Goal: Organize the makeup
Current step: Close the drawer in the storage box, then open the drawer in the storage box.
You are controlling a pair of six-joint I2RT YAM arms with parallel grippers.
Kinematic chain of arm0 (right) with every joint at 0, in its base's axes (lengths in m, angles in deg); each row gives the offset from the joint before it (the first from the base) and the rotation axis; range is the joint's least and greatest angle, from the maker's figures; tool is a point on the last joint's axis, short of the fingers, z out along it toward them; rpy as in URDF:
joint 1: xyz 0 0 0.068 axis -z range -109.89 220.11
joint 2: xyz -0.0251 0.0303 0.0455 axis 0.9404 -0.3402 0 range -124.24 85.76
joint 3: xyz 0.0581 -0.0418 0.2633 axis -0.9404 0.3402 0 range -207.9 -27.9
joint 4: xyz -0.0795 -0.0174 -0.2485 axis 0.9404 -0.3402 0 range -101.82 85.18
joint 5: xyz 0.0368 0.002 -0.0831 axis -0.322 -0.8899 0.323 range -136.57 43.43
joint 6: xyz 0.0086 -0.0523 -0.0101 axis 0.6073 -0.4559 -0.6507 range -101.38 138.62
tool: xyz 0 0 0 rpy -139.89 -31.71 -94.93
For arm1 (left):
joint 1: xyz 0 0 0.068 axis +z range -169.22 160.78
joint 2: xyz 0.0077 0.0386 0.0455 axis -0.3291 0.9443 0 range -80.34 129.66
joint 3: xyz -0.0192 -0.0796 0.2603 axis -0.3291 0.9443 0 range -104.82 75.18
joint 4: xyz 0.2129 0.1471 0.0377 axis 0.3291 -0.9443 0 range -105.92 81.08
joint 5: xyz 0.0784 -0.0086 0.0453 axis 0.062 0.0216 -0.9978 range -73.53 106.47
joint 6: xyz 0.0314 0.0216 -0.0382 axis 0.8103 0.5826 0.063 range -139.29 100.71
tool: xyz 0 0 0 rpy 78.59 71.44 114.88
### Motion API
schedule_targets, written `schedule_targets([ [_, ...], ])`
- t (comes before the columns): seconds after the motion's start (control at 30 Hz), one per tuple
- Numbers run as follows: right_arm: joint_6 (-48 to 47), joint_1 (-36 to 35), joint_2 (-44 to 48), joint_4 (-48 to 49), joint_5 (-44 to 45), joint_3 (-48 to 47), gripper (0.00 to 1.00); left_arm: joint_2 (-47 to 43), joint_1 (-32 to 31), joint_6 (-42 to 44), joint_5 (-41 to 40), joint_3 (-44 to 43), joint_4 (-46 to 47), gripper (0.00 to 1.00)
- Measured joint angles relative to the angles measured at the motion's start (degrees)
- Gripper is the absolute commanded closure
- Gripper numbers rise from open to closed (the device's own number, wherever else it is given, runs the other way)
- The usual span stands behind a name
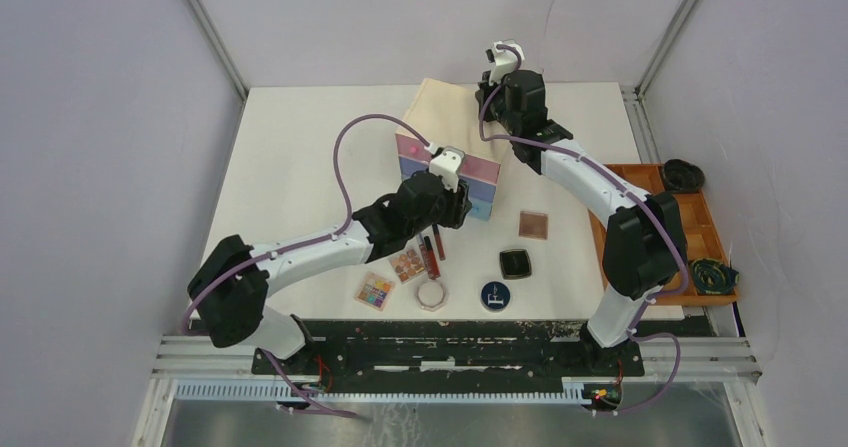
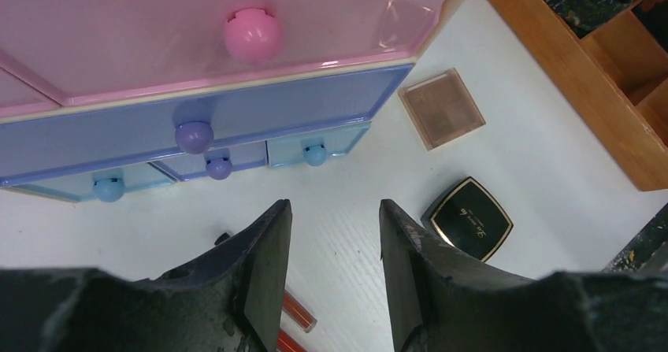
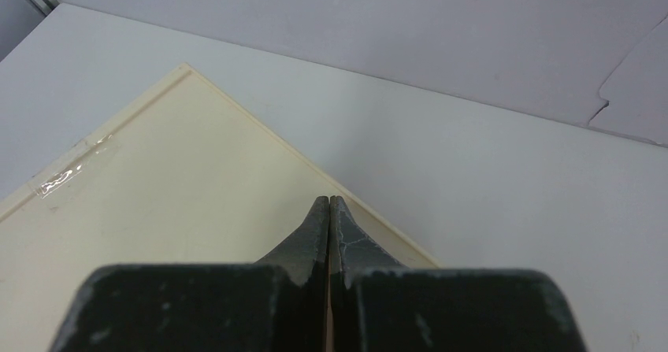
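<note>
The makeup lies on the white table in front of the drawer box (image 1: 448,172). There are two colourful palettes (image 1: 376,290) (image 1: 407,264), red tubes (image 1: 431,251), a pale octagonal jar (image 1: 433,294), a round dark-blue compact (image 1: 494,295), a black compact (image 1: 515,263) and a brown compact (image 1: 534,225). My left gripper (image 2: 332,204) is open and empty above bare table, just in front of the drawers and below the pink knob (image 2: 252,35). The red tubes (image 2: 298,313) lie beside its left finger, and the black compact (image 2: 469,218) is to its right. My right gripper (image 3: 328,200) is shut and empty over the box's beige top (image 3: 157,226), near the far corner.
An orange-brown compartment tray (image 1: 700,229) with dark coiled items sits at the right table edge, and its corner shows in the left wrist view (image 2: 583,76). The brown compact (image 2: 441,108) lies between the box and this tray. Grey walls enclose the table.
</note>
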Motion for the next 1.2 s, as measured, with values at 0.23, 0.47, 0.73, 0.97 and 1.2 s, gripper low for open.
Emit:
schedule_targets([
  [0.23, 0.0, 0.0, 0.0, 0.0, 0.0, 0.0, 0.99, 0.4, -0.2, -0.6, -2.9, -1.2, 3.1, 0.47],
  [0.47, 0.0, 0.0, 0.0, 0.0, 0.0, 0.0, 0.99, 0.4, -0.2, -0.6, -6.4, -1.2, 8.0, 0.47],
  [0.73, 0.0, 0.0, 0.0, 0.0, 0.0, 0.0, 0.99, 0.4, -0.5, -0.5, -8.2, -1.2, 9.5, 0.47],
  [0.97, 0.0, 0.0, 0.0, 0.0, 0.0, 0.0, 0.99, 0.4, -1.1, 1.5, -11.6, -1.9, 9.7, 0.47],
  [1.2, 0.0, 0.0, 0.0, 0.0, 0.1, 0.0, 0.99, 2.2, -1.4, 3.9, -14.2, -2.2, 11.4, 0.56],
])
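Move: The right pink knob on the storage box lies about 9 cm ahead of the left hand, a centimetre to its right, near its height. The left pink knob is some 9 cm left of that knob and 2 cm farther out; the purple knob below is 8 cm ahead and 3 cm left of the hand, 5 cm lower. A dark red pencil lies on the table 4 cm left, level with the hand and 17 cm below. From the right hand, the right pink knob is about 12 cm back, 4 cm left and 7 cm lower. Up and forward together, the left hand climbs about 5 cm and reaches some 4 cm towards the right pink knob, dipping very slightly at the end. The wrist tips the fingers up and swings them left, each by roughly 10 degrees, bringing the knob into line between the fingertips; they stay about half open, with no contact seen. ##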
